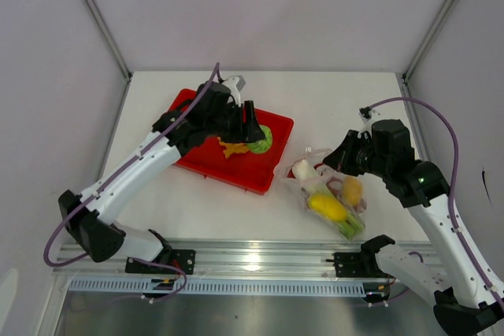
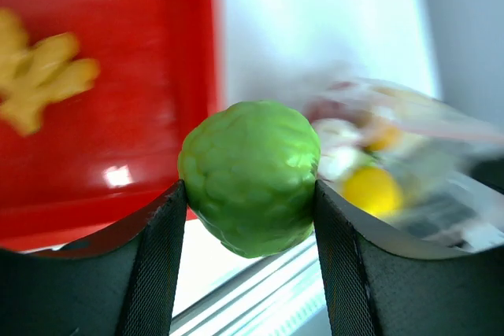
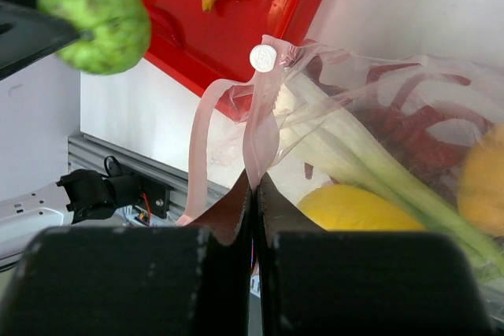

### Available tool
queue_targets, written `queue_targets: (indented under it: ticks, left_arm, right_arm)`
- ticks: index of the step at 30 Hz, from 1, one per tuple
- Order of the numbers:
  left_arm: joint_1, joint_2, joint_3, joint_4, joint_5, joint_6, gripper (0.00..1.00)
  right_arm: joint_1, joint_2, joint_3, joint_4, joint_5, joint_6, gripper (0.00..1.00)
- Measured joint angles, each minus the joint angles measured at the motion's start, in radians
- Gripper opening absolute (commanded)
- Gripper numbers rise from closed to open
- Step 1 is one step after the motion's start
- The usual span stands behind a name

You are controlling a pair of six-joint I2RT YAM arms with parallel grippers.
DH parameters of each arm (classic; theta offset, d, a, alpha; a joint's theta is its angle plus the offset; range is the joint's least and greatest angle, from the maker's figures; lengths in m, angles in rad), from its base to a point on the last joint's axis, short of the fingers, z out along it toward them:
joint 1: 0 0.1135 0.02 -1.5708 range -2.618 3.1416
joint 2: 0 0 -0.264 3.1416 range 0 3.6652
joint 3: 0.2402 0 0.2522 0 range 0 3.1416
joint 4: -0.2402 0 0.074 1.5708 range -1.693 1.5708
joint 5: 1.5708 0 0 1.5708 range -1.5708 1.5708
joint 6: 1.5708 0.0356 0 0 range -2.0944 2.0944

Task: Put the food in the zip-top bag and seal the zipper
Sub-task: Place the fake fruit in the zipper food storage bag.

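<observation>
My left gripper (image 2: 250, 194) is shut on the green round fruit (image 2: 250, 175), holding it in the air over the right end of the red tray (image 1: 206, 161). The orange ruffled piece (image 1: 232, 148) lies on that tray. The clear zip-top bag (image 1: 331, 194) lies on the table right of the tray. It holds the leek stalk (image 3: 370, 163), red chillies (image 3: 417, 131) and yellow fruits (image 3: 354, 208). My right gripper (image 3: 256, 186) is shut on one side of the pinkish zipper (image 3: 257, 143), and the mouth gapes toward the tray. The green fruit (image 3: 98, 17) hangs left of that mouth.
The zipper's white slider (image 3: 262, 57) sits at the top of the pinched strip. An aluminium rail (image 1: 252, 261) with both arm bases runs along the table's near edge. White walls close in the back and sides.
</observation>
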Motion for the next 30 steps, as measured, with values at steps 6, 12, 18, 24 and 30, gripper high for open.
queue_targets:
  ticks: [6,12,18,24,30]
  left_arm:
    - [-0.051,-0.045,0.000,0.160,0.216,-0.005,0.01]
    - [-0.119,-0.008,0.000,0.245,0.327,-0.010,0.01]
    - [-0.172,0.040,0.000,0.294,0.356,-0.024,0.01]
    - [-0.190,0.072,0.003,0.304,0.354,-0.024,0.01]
    - [-0.203,0.083,0.002,0.319,0.347,-0.024,0.01]
  right_arm:
    - [0.000,0.013,-0.004,0.013,-0.024,0.006,0.00]
    - [0.000,0.029,0.019,0.010,-0.035,0.011,0.00]
    - [0.000,0.042,0.050,0.026,-0.057,0.032,0.00]
    - [-0.006,0.047,0.059,0.015,-0.045,0.064,0.00]
    - [-0.023,0.058,0.092,-0.003,-0.018,0.094,0.00]
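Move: The green cabbage is in my raised left hand; the bag's open mouth lies about 13 cm to its right, 10 cm back and barely lower. The shut right fingertips on the bag's rim are some 17 cm right and 9 cm back; the yellow squash in the bag is 20 cm right, 12 cm back and 17 cm down. The ginger lies 8 cm ahead, 6 cm left, 21 cm below. From my right hand, the mouth's middle is about 4 cm left and 1 cm back. I swing my left hand about 12 cm right and 8 cm back towards the bag's mouth, rising early, then sinking slightly as I slow beside my right fingers. It turns some 30 degrees, mostly clockwise, the cabbage still pinched. My right hand keeps its grip on the rim and lifts it 2 to 3 cm, edging forward. ##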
